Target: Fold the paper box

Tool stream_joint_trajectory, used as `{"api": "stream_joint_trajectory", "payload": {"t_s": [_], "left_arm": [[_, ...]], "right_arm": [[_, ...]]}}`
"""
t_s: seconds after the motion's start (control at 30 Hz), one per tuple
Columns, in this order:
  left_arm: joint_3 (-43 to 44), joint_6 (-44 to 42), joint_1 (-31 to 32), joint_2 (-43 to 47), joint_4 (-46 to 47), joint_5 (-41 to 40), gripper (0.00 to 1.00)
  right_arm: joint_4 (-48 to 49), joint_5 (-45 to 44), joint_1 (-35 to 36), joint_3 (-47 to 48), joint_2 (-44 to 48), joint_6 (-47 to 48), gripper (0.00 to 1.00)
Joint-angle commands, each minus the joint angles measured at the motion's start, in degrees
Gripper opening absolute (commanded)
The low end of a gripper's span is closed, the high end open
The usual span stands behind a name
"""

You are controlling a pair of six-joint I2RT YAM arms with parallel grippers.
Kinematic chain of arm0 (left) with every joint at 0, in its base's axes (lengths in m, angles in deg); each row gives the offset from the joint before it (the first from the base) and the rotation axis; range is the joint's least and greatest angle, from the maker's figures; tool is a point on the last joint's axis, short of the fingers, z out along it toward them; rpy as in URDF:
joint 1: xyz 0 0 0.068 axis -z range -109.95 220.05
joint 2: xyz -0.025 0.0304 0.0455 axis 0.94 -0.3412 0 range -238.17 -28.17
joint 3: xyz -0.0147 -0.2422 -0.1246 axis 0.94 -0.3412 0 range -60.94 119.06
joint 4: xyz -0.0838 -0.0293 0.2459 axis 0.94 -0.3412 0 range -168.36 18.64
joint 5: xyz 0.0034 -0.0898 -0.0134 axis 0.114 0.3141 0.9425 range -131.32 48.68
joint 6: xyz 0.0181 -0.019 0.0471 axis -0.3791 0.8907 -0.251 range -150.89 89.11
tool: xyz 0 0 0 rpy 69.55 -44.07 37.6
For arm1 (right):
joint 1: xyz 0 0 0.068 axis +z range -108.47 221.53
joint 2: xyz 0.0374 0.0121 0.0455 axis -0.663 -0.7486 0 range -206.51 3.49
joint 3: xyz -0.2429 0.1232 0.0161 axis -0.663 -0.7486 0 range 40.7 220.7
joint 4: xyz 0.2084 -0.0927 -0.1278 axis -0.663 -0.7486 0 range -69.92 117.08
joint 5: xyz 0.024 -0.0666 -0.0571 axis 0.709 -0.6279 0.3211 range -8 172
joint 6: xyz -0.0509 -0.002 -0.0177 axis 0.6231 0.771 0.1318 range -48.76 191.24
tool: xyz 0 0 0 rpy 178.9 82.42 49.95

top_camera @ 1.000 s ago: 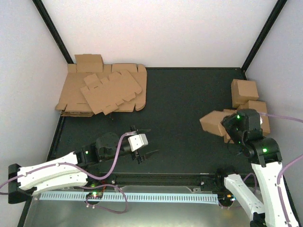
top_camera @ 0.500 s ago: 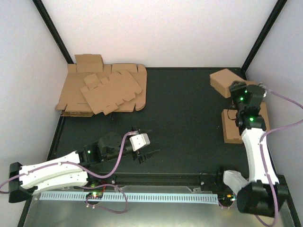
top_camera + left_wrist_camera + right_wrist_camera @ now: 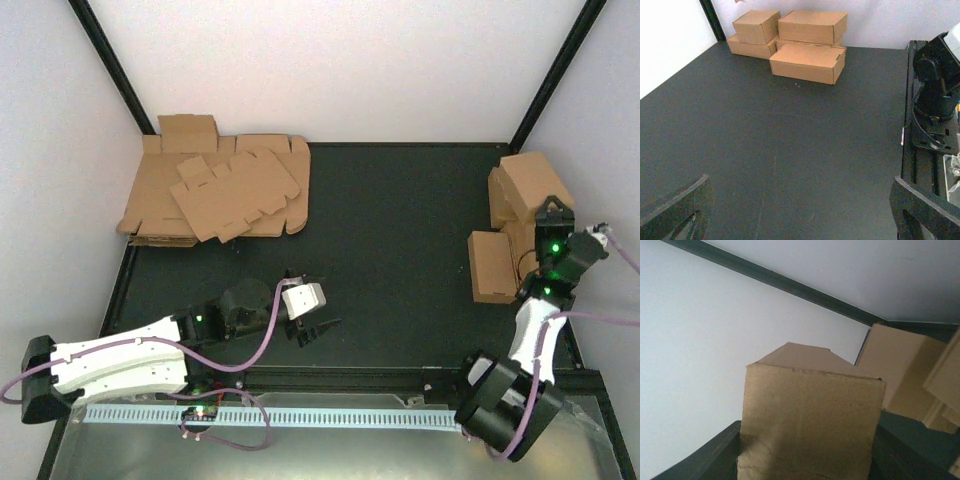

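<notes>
The paper box [image 3: 528,178] is a folded brown carton, held up at the back right beside the wall and over the other cartons. My right gripper [image 3: 547,207] is shut on it. In the right wrist view the paper box [image 3: 810,410] fills the space between the two dark fingers [image 3: 715,455], with its end face toward the camera. My left gripper [image 3: 315,325] hangs well above the dark mat near the front, left of centre. It is open, and in the left wrist view only bare mat lies between the open left gripper's [image 3: 800,215] fingers.
A thick heap of flat brown cardboard blanks [image 3: 220,190] lies at the back left corner. Several folded brown boxes [image 3: 807,62] stand stacked at the right side, one of them lower and nearer [image 3: 492,265]. Black frame posts and white walls close in the mat [image 3: 400,240].
The right arm has swung the box from the mid right to the back, then over to the stack by the right wall. The left gripper has barely moved and stayed open.
</notes>
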Motion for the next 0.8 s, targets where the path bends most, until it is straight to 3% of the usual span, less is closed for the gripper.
{"api": "stream_joint_trajectory", "payload": {"t_s": [0.0,0.27,0.77], "left_arm": [[1.3,0.61,-0.07,-0.32,1.03,1.4,0.99],[0.74,1.23,-0.12,2.03,0.38,0.72,0.99],[0.57,3.95,-0.16,2.38,0.54,2.39,0.99]], "right_arm": [[8.76,1.37,-3.69,-6.63,6.02,-1.54,0.22],[5.51,2.53,-7.32,-11.16,15.45,2.34,0.22],[-21.75,-4.95,-8.68,-6.01,29.04,13.84,0.25]]}}
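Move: Above the near stack of folded boxes, the right hand holds the finished paper box out ahead of its fingers. The top box of that near stack lies about 17 cm below the hand, some 2 cm to the left and 1 cm back. The far stack's top box is about 12 cm ahead, 7 cm left and 17 cm below; the single box is some 3 cm back, 13 cm left and 23 cm below. From the left hand, the near stack's top box lies roughly 18 cm ahead, 53 cm right and 13 cm below. Drawing straight back about 8.5 cm, the right hand brings the held box from beyond the near stack in over it. It dips a centimetre or two early, then regains that height. The wrist rolls some 10 degrees, left side down, and turns about as much clockwise, while the fingers keep their pinch on the box. ##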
